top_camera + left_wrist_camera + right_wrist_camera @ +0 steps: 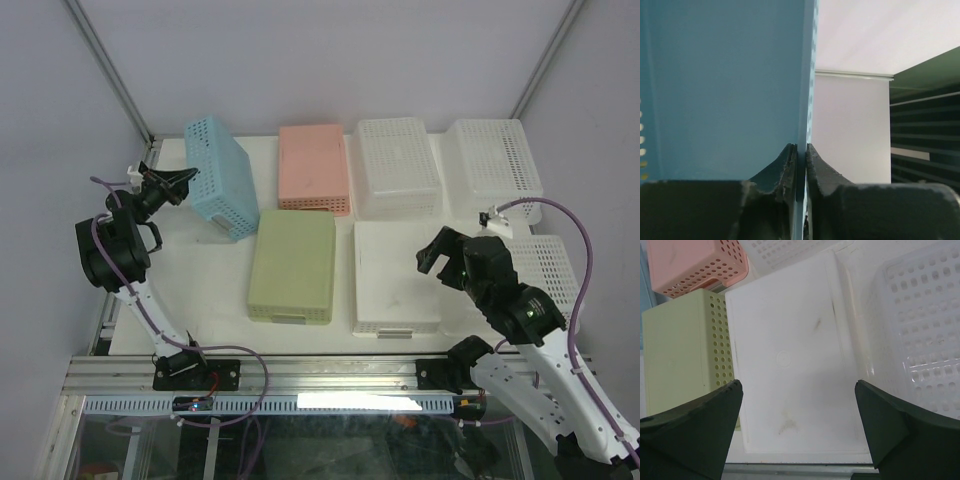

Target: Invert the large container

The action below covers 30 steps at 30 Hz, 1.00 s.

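The large container is a light blue perforated basket (220,175) at the back left of the table, tipped up on its long side. My left gripper (183,182) is shut on the thin rim of its left wall. In the left wrist view the blue wall (720,85) fills the left half, and the edge is pinched between the two dark fingertips (790,162) of the left gripper (801,150). My right gripper (440,262) hangs open over the front right of the table with nothing between its fingers (797,390).
A green basket (293,265) and a white one (395,275) lie bottom-up in the front row; the white one (790,355) is under my right gripper. A pink basket (313,165) lies bottom-up behind. White perforated baskets (397,165) (493,165) (550,270) fill the back and right.
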Motion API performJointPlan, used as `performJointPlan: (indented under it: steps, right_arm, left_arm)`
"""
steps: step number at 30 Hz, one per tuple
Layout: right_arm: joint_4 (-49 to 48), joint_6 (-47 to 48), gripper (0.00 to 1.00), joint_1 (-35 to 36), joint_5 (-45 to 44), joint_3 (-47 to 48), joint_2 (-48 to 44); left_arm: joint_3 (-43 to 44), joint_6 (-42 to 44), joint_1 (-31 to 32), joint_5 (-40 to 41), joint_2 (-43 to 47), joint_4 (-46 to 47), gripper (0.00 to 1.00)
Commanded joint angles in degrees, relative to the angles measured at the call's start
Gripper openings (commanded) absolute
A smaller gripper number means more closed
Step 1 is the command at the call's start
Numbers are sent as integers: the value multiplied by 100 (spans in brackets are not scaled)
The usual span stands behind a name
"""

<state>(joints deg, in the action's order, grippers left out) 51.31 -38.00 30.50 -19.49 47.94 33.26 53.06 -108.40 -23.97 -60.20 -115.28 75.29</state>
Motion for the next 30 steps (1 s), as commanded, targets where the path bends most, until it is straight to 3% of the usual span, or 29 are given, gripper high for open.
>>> performJointPlan:
  steps: [1, 4, 8, 11, 15, 16, 19, 30]
  right_arm:
    - [-201, -15, 99, -8, -39, 180, 58]
    - [-192, -23, 99, -3, -43, 171, 45]
    - [-226, -26, 99, -4, -23, 176, 62]
    - [-242, -23, 99, -9, -4, 188, 100]
    - [-223, -7, 99, -8, -23, 214, 100]
    - [-218, 1, 99, -9, -33, 209, 90]
    - [-233, 19, 99, -9, -53, 177, 48]
    - [-364, 55, 99, -9, 23, 69, 73]
  left_arm:
    - [-216, -410, -189, -58, -135, 1514, 20]
    - [-376, -87, -359, -189, 9, 1168, 42]
    - [-494, 1081, -525, -344, 446, -287, 63]
    - [-372, 2493, -600, -253, 858, -2272, 84]
    - [331, 5186, -646, 640, 1401, -6090, 99]
    - [551, 5752, -645, 1027, 1497, -7049, 99]
    - [897, 6642, -644, 1898, 1731, -8082, 99]
    - [1433, 7714, -513, 3628, 2077, -9490, 99]
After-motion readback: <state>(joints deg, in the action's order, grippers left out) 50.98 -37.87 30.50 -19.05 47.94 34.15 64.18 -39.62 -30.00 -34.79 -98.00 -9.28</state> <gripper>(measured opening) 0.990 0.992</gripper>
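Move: The blue container is already held by its raised left rim in the left hand, tipped with its base facing up and to the right. Its middle lies about 6 cm to that hand's right, 2 cm back and 8 cm below. The pink container stands some 28 cm right of the hand and 5 cm farther out; the green one is about 23 cm right and 19 cm back, both some 15 cm lower. From the right hand the blue container lies about 48 cm left and 21 cm ahead. The blue container's raised rim is let go as the left fingers spread from pinched shut to fully open, the hand sinking and drifting back and left from the start. The hand travels about 9 cm left and 8 cm down, slightly back, ending at the container's left side while the wrist rolls its left side up some 40 degrees and tips the fingers downward. ##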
